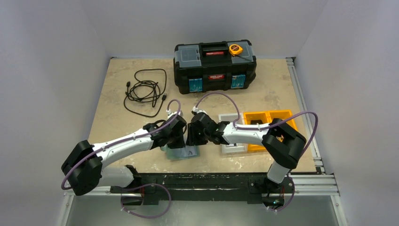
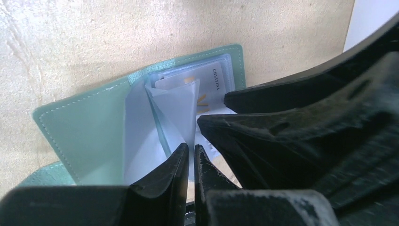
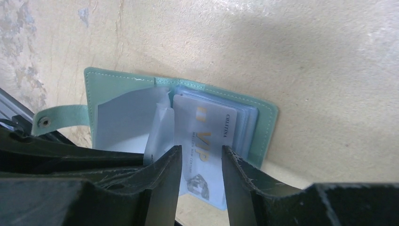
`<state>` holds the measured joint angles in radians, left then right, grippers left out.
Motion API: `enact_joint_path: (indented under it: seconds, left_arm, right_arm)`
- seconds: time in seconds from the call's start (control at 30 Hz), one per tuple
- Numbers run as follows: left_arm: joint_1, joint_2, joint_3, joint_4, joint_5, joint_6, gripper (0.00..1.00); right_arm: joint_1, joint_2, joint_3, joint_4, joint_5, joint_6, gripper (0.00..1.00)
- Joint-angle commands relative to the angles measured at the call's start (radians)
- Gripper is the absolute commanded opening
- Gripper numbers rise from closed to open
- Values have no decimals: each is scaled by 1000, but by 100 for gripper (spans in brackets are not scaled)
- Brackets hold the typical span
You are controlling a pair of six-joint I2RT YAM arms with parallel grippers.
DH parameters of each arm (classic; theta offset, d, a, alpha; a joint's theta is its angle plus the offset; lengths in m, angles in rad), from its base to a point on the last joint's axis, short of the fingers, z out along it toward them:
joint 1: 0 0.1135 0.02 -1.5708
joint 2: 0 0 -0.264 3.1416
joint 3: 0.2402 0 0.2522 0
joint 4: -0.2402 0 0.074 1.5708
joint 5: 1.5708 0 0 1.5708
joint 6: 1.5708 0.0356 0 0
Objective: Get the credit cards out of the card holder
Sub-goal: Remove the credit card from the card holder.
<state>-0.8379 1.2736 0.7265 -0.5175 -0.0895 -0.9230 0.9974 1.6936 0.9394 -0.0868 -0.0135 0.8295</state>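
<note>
The teal card holder (image 1: 181, 153) lies open on the table near the front edge, pale blue pockets fanned upward (image 2: 84, 127) (image 3: 117, 83). My left gripper (image 2: 191, 153) (image 1: 178, 135) is shut on one thin clear pocket sleeve (image 2: 181, 108), holding it upright. A pale credit card (image 3: 207, 136) with gold VIP lettering lies in its pocket. My right gripper (image 3: 201, 153) (image 1: 193, 136) stands open with its fingers over this card's face. The holder's snap tab (image 3: 59, 118) points left.
A black toolbox (image 1: 215, 66) with a yellow tape measure (image 1: 235, 49) on top stands at the back. A coiled black cable (image 1: 146, 92) lies back left. A white bin (image 1: 234, 149) and an orange bin (image 1: 269, 117) sit right of the grippers.
</note>
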Motion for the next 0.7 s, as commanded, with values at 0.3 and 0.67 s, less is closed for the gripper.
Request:
enact_joint_path:
  seconds: [0.3,0.67]
  left_arm:
    - [25,-126,9,-138,-101,-5,21]
    - [28,-313,43,-369,-234,-58,31]
  right_arm:
    - [27,23,67,48,-70,12,36]
    - [78,123,169,74,-128,25,36]
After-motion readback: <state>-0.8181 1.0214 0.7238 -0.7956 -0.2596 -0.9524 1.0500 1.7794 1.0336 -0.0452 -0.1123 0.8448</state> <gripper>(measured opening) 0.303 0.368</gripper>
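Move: The clear sleeve's upright edge is already between the left fingertips and lies about 2 cm left of the right fingertips, 1 cm above them. The VIP card pocket is some 4 cm right of the left hand, 1 cm ahead and 3 cm below, and directly under the right fingertips by about 2 cm. The green cover flap lies about 4 cm left of the left hand, level with it and 4 cm below. Left fingers open off the clear sleeve, leaving left about 6 cm and rising; right fingers follow 5 cm left, pushing the sleeve along. ##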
